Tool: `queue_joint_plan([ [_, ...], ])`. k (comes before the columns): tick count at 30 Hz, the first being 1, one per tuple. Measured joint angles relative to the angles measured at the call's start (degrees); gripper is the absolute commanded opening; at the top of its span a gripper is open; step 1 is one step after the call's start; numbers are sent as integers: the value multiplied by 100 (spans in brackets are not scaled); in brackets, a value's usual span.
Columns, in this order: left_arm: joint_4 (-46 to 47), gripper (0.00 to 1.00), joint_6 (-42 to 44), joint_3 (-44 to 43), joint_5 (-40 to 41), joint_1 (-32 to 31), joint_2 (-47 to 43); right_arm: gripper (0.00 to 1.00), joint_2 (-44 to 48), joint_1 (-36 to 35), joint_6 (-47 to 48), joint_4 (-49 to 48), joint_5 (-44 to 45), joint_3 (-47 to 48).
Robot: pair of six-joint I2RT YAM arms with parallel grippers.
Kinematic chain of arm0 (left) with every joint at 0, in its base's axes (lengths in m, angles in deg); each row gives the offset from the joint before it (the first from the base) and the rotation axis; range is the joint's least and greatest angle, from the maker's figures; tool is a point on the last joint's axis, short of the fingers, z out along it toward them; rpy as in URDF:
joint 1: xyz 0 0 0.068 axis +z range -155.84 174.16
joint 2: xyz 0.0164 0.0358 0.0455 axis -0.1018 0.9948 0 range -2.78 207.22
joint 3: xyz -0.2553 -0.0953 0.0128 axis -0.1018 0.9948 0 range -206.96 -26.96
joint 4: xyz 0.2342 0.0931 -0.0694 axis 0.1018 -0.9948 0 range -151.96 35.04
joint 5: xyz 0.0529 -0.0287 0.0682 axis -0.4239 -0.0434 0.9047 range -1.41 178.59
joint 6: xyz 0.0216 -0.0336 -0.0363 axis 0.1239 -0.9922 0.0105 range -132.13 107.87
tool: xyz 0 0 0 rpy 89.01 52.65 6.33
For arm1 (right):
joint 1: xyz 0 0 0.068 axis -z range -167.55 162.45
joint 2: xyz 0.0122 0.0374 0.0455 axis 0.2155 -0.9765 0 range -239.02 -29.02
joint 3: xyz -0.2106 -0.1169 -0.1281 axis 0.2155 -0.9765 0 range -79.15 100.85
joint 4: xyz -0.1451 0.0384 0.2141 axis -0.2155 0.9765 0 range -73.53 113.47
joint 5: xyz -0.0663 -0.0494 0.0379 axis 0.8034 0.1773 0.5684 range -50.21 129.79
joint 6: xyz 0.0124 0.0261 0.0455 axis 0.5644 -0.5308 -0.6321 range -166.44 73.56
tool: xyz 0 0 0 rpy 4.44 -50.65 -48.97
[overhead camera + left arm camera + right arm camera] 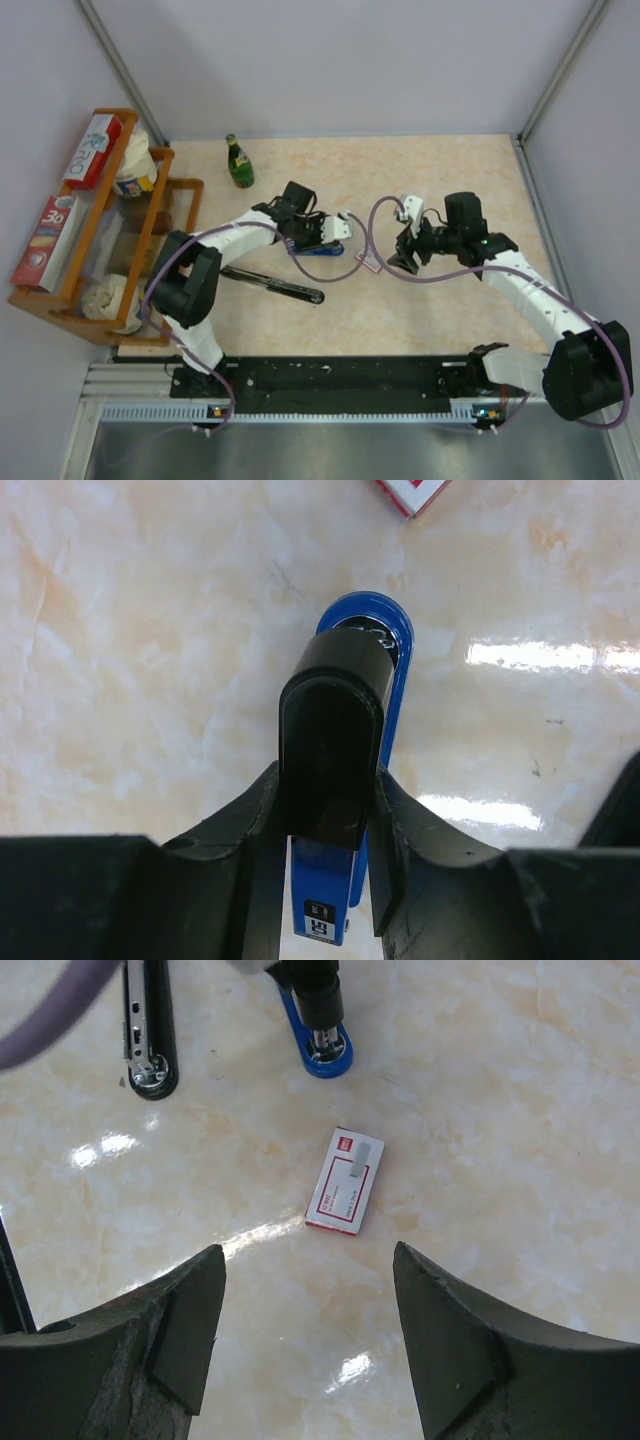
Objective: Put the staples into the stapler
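Observation:
A stapler (330, 232) with a blue base and a black top lies mid-table. My left gripper (312, 228) is shut on it. In the left wrist view both fingers (392, 820) of the left gripper (328, 792) press the sides of the black top of the stapler (335, 740), with the blue base showing beneath. The staples (345, 1181), a small flat white box with a red border, lie on the table ahead of my right gripper (308, 1260), which stands open and empty above the surface. From above, the staples (368, 263) lie between the stapler and the right gripper (403, 262).
A long black stapler (272, 284) lies flat in front of the left arm, and its end (148, 1035) shows in the right wrist view. A green bottle (239, 162) stands at the back. A wooden rack (170, 205) with boxes fills the left side.

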Motion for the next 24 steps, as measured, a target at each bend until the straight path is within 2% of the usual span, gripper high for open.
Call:
queue_joint_plan([
  [7,332,0,-575,542,-597,496,-761,69,-105,-476,118,-367,-177,-17],
  [11,350,0,-669,551,-968,533,-870,68,-654,-837,166,-791,-367,79],
  [17,262,0,-702,549,-1486,533,-872,67,-1788,-903,-219,-1412,-800,717],
  [24,96,0,-719,511,-1797,533,-872,63,-2223,-1209,-415,-2103,-1034,802],
])
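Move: In the left hand's grip already is the blue stapler, its middle about 2 cm below that hand's point and 1 cm to the right. From the right hand, which is open and empty, its middle lies some 20 cm left, 6 cm ahead and 10 cm down. The staple box lies about 8 cm left, 5 cm ahead and 14 cm below the right hand; the unfolded black stapler's middle is roughly 34 cm left, 2 cm back and 14 cm below. Swinging left by about 12 cm, the right hand comes over the staple box to the front end of the held blue stapler, turning nearly 20 degrees counter-clockwise with its fingers kept open. Meanwhile the left hand keeps its pinch on the black handle, raises the stapler some 4.5 cm and draws it back about 3 cm, tipping its front end up. ##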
